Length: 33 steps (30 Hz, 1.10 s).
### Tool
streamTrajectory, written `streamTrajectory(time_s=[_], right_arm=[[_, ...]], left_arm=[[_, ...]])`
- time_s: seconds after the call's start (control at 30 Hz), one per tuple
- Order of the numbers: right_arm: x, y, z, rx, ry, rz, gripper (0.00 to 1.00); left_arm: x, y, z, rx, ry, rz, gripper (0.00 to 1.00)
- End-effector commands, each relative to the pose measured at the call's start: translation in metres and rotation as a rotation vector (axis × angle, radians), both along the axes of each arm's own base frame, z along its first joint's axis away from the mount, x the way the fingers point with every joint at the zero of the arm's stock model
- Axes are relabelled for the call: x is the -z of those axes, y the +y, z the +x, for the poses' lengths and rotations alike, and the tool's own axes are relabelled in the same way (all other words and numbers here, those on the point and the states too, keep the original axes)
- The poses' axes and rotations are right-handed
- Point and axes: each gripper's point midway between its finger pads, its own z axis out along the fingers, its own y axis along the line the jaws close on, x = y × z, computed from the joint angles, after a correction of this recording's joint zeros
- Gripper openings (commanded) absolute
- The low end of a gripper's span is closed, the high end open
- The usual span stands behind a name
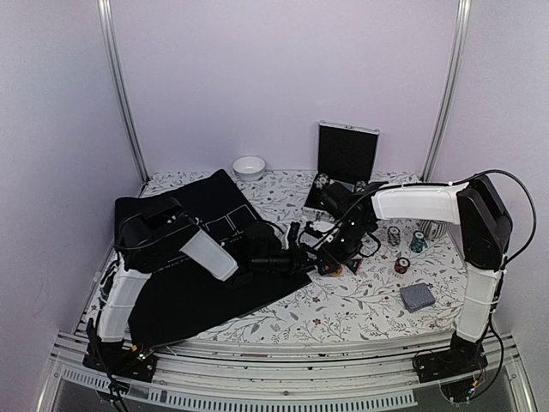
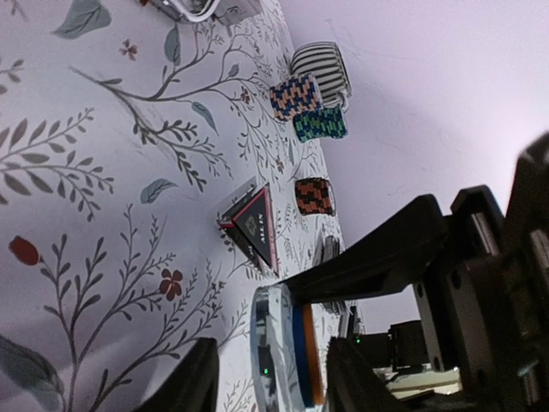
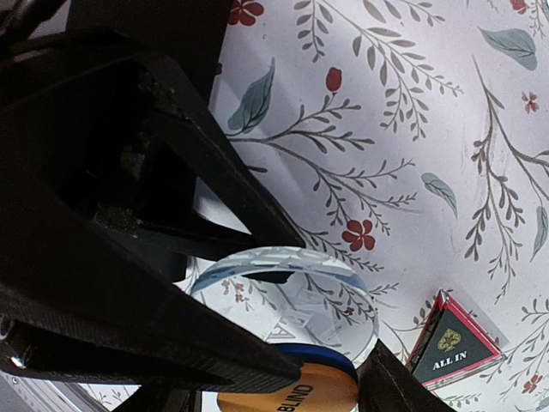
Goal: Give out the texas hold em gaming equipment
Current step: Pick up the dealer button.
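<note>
A clear greyish round button (image 3: 287, 296), stacked face to face with a blue and an orange "BLIND" disc (image 3: 287, 396), hangs just above the cloth. My right gripper (image 3: 279, 395) is shut on the stack's rim. My left gripper (image 2: 274, 378) stands open astride the stack's flat faces (image 2: 279, 356), with a gap on the clear side. Both grippers meet mid-table, left gripper (image 1: 313, 251) beside right gripper (image 1: 333, 262). The black-red triangular marker (image 2: 253, 225) lies close by, also in the right wrist view (image 3: 450, 348). Poker chip stacks (image 1: 401, 249) and the card deck (image 1: 418, 297) sit to the right.
A black mat (image 1: 197, 275) covers the left of the floral tablecloth (image 1: 360, 309). The silver-edged black case (image 1: 347, 154) stands open at the back, with a white bowl (image 1: 249, 167) to its left. A striped object stands behind the coloured chip stacks.
</note>
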Motion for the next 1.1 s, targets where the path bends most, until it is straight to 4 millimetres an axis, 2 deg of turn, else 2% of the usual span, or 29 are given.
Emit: streamTrajectory(time_s=[0.0, 0.1, 0.27, 0.43, 0.57, 0.77, 0.9, 1.07], right_arm=[[0.008, 0.003, 0.002, -0.007, -0.007, -0.001, 0.4], [0.012, 0.002, 0.003, -0.003, -0.011, -0.01, 0.4], [0.02, -0.002, 0.006, 0.008, -0.017, -0.035, 0.4], [0.025, -0.003, 0.005, 0.008, -0.015, -0.04, 0.41], [0.032, -0.008, 0.003, 0.011, -0.014, -0.063, 0.48], [0.035, -0.015, -0.001, 0.024, -0.015, -0.08, 0.56], [0.018, -0.014, -0.001, 0.027, -0.036, -0.048, 0.66], [-0.047, 0.004, -0.001, 0.001, -0.11, 0.119, 0.85]], left_arm=[[0.004, -0.007, -0.005, 0.025, -0.015, -0.008, 0.38], [0.013, -0.006, -0.005, 0.02, 0.01, 0.005, 0.27], [0.018, -0.006, -0.003, 0.016, 0.007, 0.027, 0.17], [0.021, -0.008, -0.001, 0.01, 0.015, 0.042, 0.04], [0.029, -0.008, 0.001, 0.002, 0.022, 0.073, 0.0], [0.027, -0.004, 0.006, -0.021, -0.029, 0.122, 0.0], [0.004, -0.004, 0.014, -0.034, -0.124, 0.129, 0.0], [-0.037, -0.004, 0.021, -0.029, -0.295, 0.162, 0.0]])
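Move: My right hand holds the stack of discs about 3 cm above the cloth. The clear dealer button is lowest and sticks out some 2 cm left and 1 cm ahead of that hand. My left fingers straddle its edge, its middle about 3 cm to the left hand's right. From the left hand, the blue and orange blind buttons sit about 5 cm right and 1 cm back, the all-in triangle 8 cm right, 3 cm ahead, and the red chip stack roughly 18 cm right, 3 cm ahead. I shut my left fingers over and under the dealer button's rim and pinch it, while both hands sink, the right about 2.5 cm and the left 1.5 cm. Then my right fingers spread, let go of the stack and start back up by about 1 cm, while my left keeps its pinch and rolls slightly. ##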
